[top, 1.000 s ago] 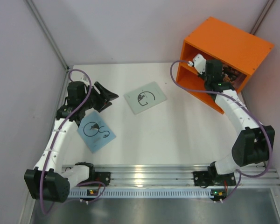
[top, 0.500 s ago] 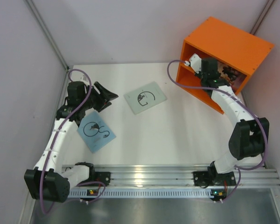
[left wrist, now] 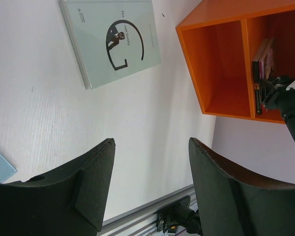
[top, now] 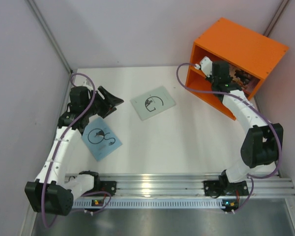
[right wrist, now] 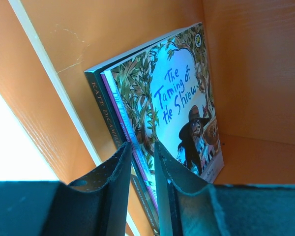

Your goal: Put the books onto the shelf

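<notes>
The orange shelf stands at the back right, and its two compartments show in the left wrist view. Inside it, an illustrated book leans beside a dark-spined book. My right gripper is at these books' lower edge, its jaws a narrow gap apart and gripping nothing; it also shows from above. A pale green book and a light blue book lie flat on the table. My left gripper hovers open and empty between them.
A purple cable loops from the right arm in front of the shelf. Grey walls close in the table on the left and at the back. The aluminium rail with both arm bases runs along the near edge.
The right gripper has shifted slightly down and left at the shelf's mouth and its jaws have narrowed a little. The left arm has barely moved.
</notes>
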Robot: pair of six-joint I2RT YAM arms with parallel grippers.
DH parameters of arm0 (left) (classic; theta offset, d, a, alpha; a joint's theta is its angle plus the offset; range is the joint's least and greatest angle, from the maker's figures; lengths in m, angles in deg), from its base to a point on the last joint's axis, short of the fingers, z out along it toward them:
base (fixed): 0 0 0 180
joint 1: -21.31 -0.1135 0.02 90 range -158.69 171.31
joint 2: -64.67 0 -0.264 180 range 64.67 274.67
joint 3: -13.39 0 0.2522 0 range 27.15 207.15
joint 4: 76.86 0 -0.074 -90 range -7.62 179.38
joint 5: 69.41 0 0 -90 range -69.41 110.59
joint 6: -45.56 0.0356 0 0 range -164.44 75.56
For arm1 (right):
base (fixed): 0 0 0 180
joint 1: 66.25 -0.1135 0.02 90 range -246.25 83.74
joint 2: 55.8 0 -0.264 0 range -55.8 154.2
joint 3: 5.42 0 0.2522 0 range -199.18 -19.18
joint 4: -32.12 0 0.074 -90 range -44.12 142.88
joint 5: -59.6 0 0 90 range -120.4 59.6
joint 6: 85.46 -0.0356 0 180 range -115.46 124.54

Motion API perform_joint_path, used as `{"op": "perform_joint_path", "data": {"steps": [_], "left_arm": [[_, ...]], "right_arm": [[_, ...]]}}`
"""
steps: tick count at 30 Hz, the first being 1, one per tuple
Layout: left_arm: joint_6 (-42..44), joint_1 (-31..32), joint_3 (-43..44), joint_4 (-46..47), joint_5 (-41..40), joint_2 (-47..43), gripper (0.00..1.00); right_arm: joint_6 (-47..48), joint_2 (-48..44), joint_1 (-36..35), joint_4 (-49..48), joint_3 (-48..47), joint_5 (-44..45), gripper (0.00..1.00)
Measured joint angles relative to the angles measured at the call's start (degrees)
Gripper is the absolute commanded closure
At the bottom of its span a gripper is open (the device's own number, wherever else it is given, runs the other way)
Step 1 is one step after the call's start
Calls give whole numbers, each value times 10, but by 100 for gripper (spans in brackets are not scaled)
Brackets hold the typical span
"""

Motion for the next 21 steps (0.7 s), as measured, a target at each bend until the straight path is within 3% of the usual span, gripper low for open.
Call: {"op": "perform_joint_path", "data": {"steps": [8, 14, 17, 21], "left_arm": [[9, 0, 0, -10, -9, -1, 34], [29, 0, 9, -20, -17, 0, 34], [40, 0, 17, -28, -18, 1, 34], [48, -1, 17, -39, -21, -6, 34]], "right_arm": [[-10, -5, -11, 6, 0, 6, 57], [-52, -13, -87, 71, -38, 21, 50], [-123, -6, -147, 119, -111, 32, 41], [-254, -6, -206, 144, -179, 14, 17]]}}
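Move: The right hand is inside the shelf's upper compartment, its fingers at the spines of the book stack, whose middle lies some 7 cm ahead, 3 cm to the right and 3 cm below. The green book it turns to next lies about 35 cm to its left, level fore and aft, 23 cm below; the blue book is about 58 cm left and 20 cm back, as low. From the left hand the green book is roughly 15 cm ahead, 18 cm right and 25 cm below. Leftward, slowly at first and then fast, the right hand swings out of the upper compartment some 17 cm towards the green book's side, coming back slightly and climbing about 8 cm once under way. Its fingers come free of the stacked books' spines and open wide, while the wrist rolls about 25 degrees, left side rising. ##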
